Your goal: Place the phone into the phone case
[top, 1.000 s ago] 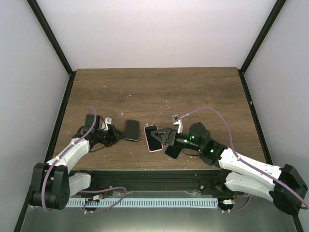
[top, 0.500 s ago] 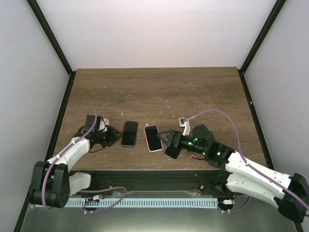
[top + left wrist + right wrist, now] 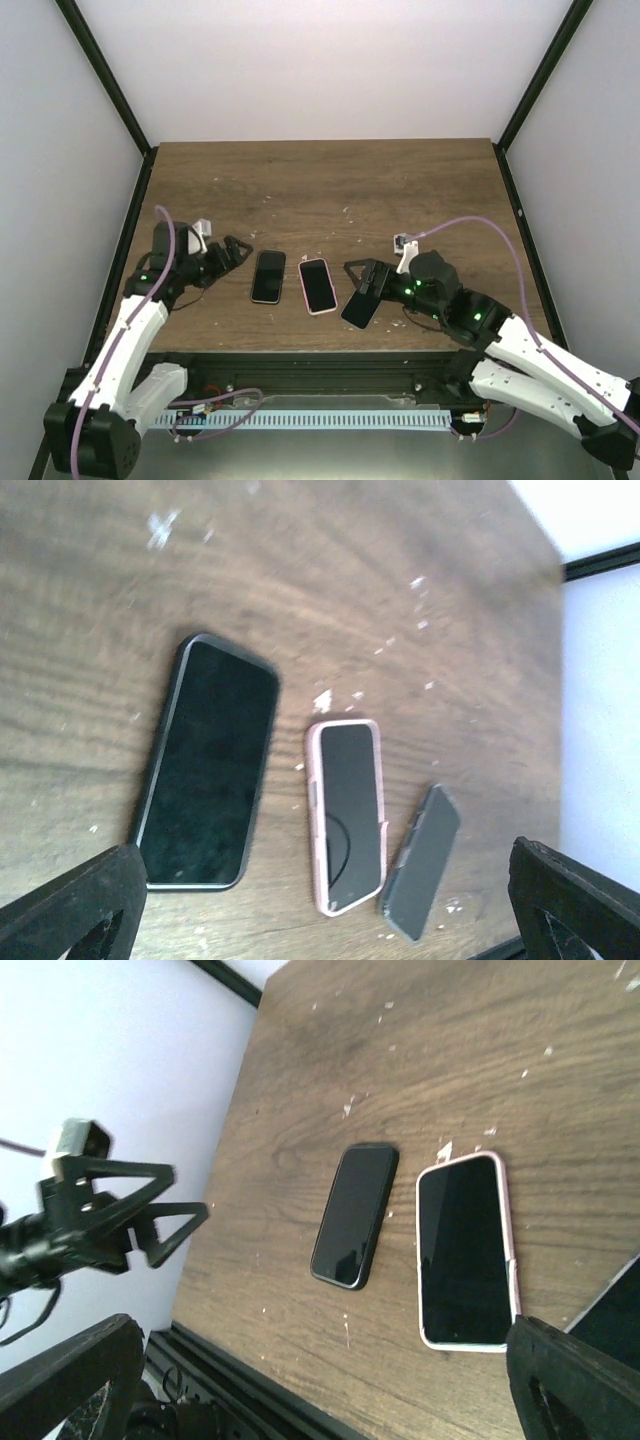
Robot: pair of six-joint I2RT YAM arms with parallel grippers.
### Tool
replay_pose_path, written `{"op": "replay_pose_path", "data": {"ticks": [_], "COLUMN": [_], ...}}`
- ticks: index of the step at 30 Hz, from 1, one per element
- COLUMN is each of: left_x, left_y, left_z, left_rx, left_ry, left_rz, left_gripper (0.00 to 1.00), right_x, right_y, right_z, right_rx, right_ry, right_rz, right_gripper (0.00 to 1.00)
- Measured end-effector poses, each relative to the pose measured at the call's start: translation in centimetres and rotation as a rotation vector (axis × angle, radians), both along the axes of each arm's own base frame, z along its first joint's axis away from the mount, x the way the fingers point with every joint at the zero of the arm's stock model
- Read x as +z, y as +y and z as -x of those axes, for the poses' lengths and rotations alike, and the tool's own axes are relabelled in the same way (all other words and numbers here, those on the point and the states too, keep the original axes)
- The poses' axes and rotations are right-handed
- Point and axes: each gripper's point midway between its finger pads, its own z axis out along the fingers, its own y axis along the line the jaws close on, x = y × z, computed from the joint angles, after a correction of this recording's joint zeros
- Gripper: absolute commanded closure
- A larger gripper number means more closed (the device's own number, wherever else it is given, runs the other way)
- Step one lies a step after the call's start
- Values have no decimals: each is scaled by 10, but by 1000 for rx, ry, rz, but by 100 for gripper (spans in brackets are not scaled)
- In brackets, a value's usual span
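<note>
A pink phone case [image 3: 318, 285] lies flat on the wooden table [image 3: 330, 190] with a dark-screened phone in it. It also shows in the left wrist view [image 3: 348, 827] and the right wrist view [image 3: 465, 1250]. A black phone [image 3: 267, 276] lies to its left, seen too in the wrist views [image 3: 205, 763] [image 3: 355, 1214]. A third dark slab [image 3: 359, 308] lies to the right, by the table's near edge [image 3: 422, 860]. My left gripper [image 3: 232, 252] is open and empty, left of the black phone. My right gripper [image 3: 358, 278] is open and empty, just right of the pink case.
The three flat items sit in a row close to the table's near edge [image 3: 330, 348]. Black frame posts [image 3: 125, 110] stand at the back corners. The left gripper's fingers [image 3: 120, 1222] show in the right wrist view.
The black phone went from tilted to straight and was left lying. My left gripper drew back to the left, off it. My right gripper drew back to the right, off the pink case.
</note>
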Motion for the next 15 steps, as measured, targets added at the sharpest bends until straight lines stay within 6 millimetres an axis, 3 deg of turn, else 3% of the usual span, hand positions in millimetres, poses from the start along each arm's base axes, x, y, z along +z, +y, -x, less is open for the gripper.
{"op": "replay_pose_path", "data": {"ticks": [9, 12, 15], "left_x": [128, 163, 186], "left_y": [3, 4, 2], "left_z": [11, 22, 35], "left_rx": [-56, -74, -97], "left_ry": [-353, -466, -547], "left_rz": [-42, -49, -45], "left_gripper": [0, 0, 0], "right_x": [58, 81, 99], "right_y": [-40, -54, -64], "right_z": [-4, -2, 0], "right_rx": [-135, -171, -199], "right_ry": [-80, -120, -151], "right_rz": [71, 65, 53], "right_gripper": [0, 0, 0]}}
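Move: Beneath the empty, open left hand, about 10 cm down, the black-edged phone just laid on the table has its middle roughly level with the hand and 5 cm to its right; the pink-cased phone lies some 19 cm right and 4 cm back. From the right hand, some 17 cm above the table, the black-edged phone is about 24 cm left and 8 cm ahead, the pink-cased one 10 cm left and 5 cm ahead, and the right-hand phone almost straight below. Rising fast off the table, the empty left hand climbs nearly 20 cm away from the black-edged phone, easing back a little late on, while its fingers tip up some 30 degrees. The right hand, also empty, lifts about 10 cm and swings to the right, away from the pink-cased phone, tipping up and turning slightly clockwise. Both grippers stay wide open and touch nothing. ##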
